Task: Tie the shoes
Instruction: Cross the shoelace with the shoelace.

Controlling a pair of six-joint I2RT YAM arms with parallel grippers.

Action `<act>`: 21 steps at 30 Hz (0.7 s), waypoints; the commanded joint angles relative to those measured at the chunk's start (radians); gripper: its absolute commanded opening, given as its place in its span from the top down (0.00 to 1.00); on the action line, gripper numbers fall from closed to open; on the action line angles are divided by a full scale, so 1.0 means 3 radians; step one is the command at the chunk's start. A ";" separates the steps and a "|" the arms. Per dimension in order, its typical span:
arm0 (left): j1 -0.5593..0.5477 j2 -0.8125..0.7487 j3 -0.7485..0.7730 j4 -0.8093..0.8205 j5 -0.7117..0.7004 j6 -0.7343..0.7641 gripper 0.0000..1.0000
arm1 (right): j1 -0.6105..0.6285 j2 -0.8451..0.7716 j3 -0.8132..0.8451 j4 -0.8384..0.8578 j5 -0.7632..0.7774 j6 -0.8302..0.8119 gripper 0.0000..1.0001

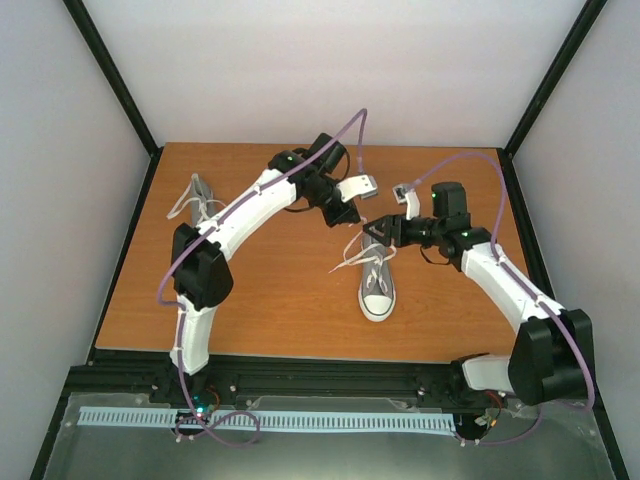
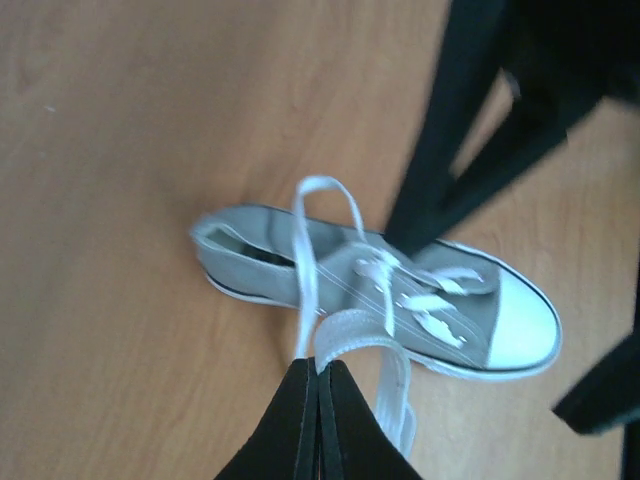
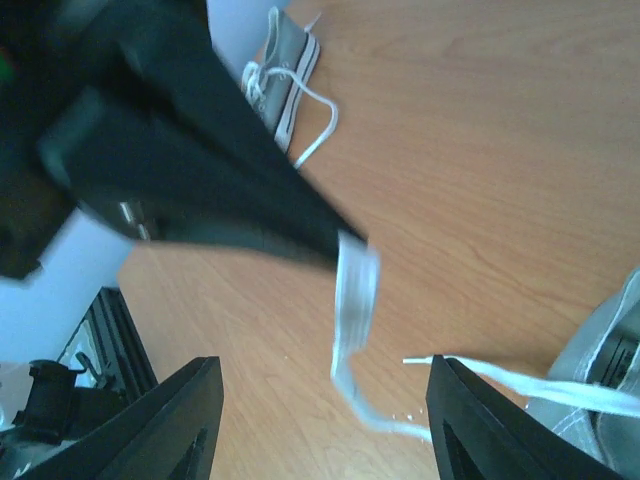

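One grey sneaker with a white toe cap lies mid-table, toe toward the arm bases, its white laces loose. My left gripper hovers just above its heel end. In the left wrist view this gripper is shut on a white lace loop lifted off the shoe. My right gripper hangs close beside it, open and holding nothing. Between its spread fingers the lace dangles from the left gripper. The other sneaker lies far left.
The wooden table is boxed in by white walls and black corner posts. The second sneaker and its loose lace show near the table's edge in the right wrist view. The two arms' heads nearly touch above the middle shoe.
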 commanded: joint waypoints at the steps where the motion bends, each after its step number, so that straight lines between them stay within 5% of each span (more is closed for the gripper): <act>1: 0.0061 0.0193 0.0429 0.0078 0.0015 -0.0219 0.99 | 0.0014 0.0127 -0.0226 0.0431 -0.0181 -0.0070 0.42; 15: 0.0062 0.0231 0.0487 0.0095 0.0195 -0.0221 0.99 | 0.0016 0.0618 -0.0189 0.1125 -0.0206 0.0244 0.42; 21: 0.0059 0.0265 0.0526 0.0078 0.0300 -0.0281 0.99 | 0.0017 0.0605 -0.0224 0.1362 -0.0194 0.0321 0.77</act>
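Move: Just under the left fingertips hangs the held shoelace stretch that the right hand goes for: about 4 cm left, 1 cm ahead and 4 cm below the right hand, and some 2 cm below and 1 cm right of the left hand. From the right hand, the shoe's middle is 2 cm back, 1 cm right and roughly 15 cm down; the already crossed lace's end lies 9 cm left, 1 cm back and 18 cm down. Dropping about 4 cm first, then easing some 3 cm forward and slightly left, the open right hand brings its fingers around the held lace right beside the left fingertips, and begins closing without shutting fully. The left hand moves about 2 cm forward early on, then nearly stops, creeping slightly right and up; its shut fingers keep their pinch on the lace near its end. ##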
